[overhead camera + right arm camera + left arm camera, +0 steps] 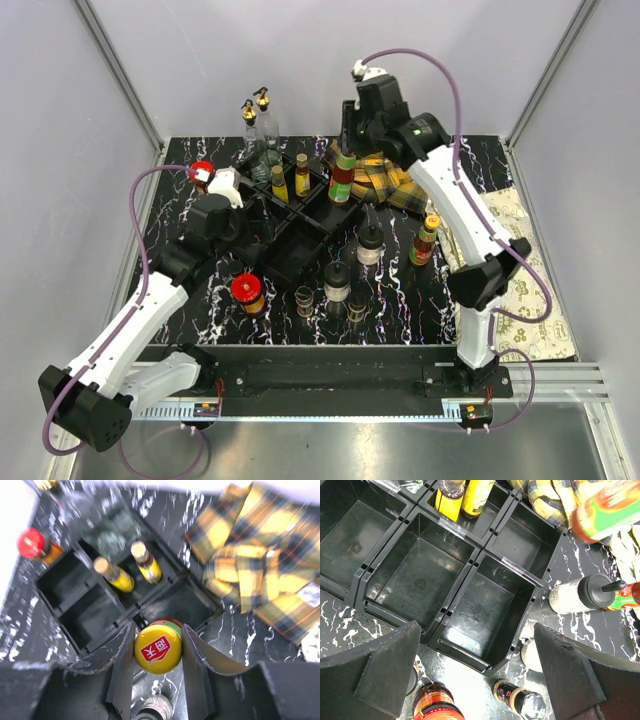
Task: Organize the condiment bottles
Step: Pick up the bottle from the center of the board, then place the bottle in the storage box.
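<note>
My right gripper (157, 640) is shut on a yellow-capped sauce bottle (157, 649) with a red and green label, gripped by the cap. It hangs upright above the black divided tray's (300, 232) right compartment, next to the plaid cloth (385, 175). Two tan-capped bottles (279, 183) stand in a back compartment. My left gripper (476, 630) is wide open and holds nothing, hovering over the tray's front compartments (485, 615). A red-lidded jar (436, 707) and a small shaker (522, 699) sit on the table below it.
Two gold-spouted glass bottles (257, 115) stand in another back compartment of the tray, and another red-lidded jar (202, 172) at its left. Black-capped shakers (370, 243) and small jars (304, 300) stand in front of the tray. A red sauce bottle (426, 240) is at the right. A patterned cloth (530, 290) covers the right edge.
</note>
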Motion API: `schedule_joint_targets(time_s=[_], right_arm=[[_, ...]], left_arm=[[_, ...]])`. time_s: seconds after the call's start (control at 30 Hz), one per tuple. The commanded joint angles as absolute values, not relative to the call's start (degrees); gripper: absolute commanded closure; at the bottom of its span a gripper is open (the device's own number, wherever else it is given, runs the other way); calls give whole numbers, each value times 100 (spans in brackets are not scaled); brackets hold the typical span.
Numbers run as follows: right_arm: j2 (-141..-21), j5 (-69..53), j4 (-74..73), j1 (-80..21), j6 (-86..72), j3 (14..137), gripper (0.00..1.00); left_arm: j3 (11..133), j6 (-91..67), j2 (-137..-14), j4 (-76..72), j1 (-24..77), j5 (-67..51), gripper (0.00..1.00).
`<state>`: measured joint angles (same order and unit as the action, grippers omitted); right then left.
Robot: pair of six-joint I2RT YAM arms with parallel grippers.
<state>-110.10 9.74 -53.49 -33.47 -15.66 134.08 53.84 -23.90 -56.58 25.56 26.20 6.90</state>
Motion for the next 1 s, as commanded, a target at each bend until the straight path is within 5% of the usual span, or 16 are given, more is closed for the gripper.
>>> schedule_joint_targets(time_s=[0.0,0.97], right_arm=[[-11346,949,-5247,-3445,-1485,13676,100],[-12270,826,-5203,-3999,-1459,12982,100]], left_arm=[[5344,-2408,-5546,2241,2628,747,1],[5300,-2470,-5537,2259,2619,861,1]])
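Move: The empty far-right compartment of the black tray, where the held red-and-green bottle is going, lies about 33 cm below the right hand, 2 cm ahead and 4 cm left. The two yellow bottles stand roughly 6 cm ahead and 12 cm left, and 4 cm ahead and 17 cm left. The black-lidded jar is some 11 cm back and 5 cm right; the plaid cloth 14 cm ahead, 11 cm right. From the left hand the compartment is around 14 cm ahead, 16 cm right. Down from high over the tray goes the right hand, some 15 cm, quickly at first and then slower, drifting about 5 cm left towards the yellow bottles. On the way the wrist tips its fingers more steeply down, about 20 degrees of turn in all, while they keep their pinch on the bottle's yellow cap and bring its base to the near side of the empty compartment. ##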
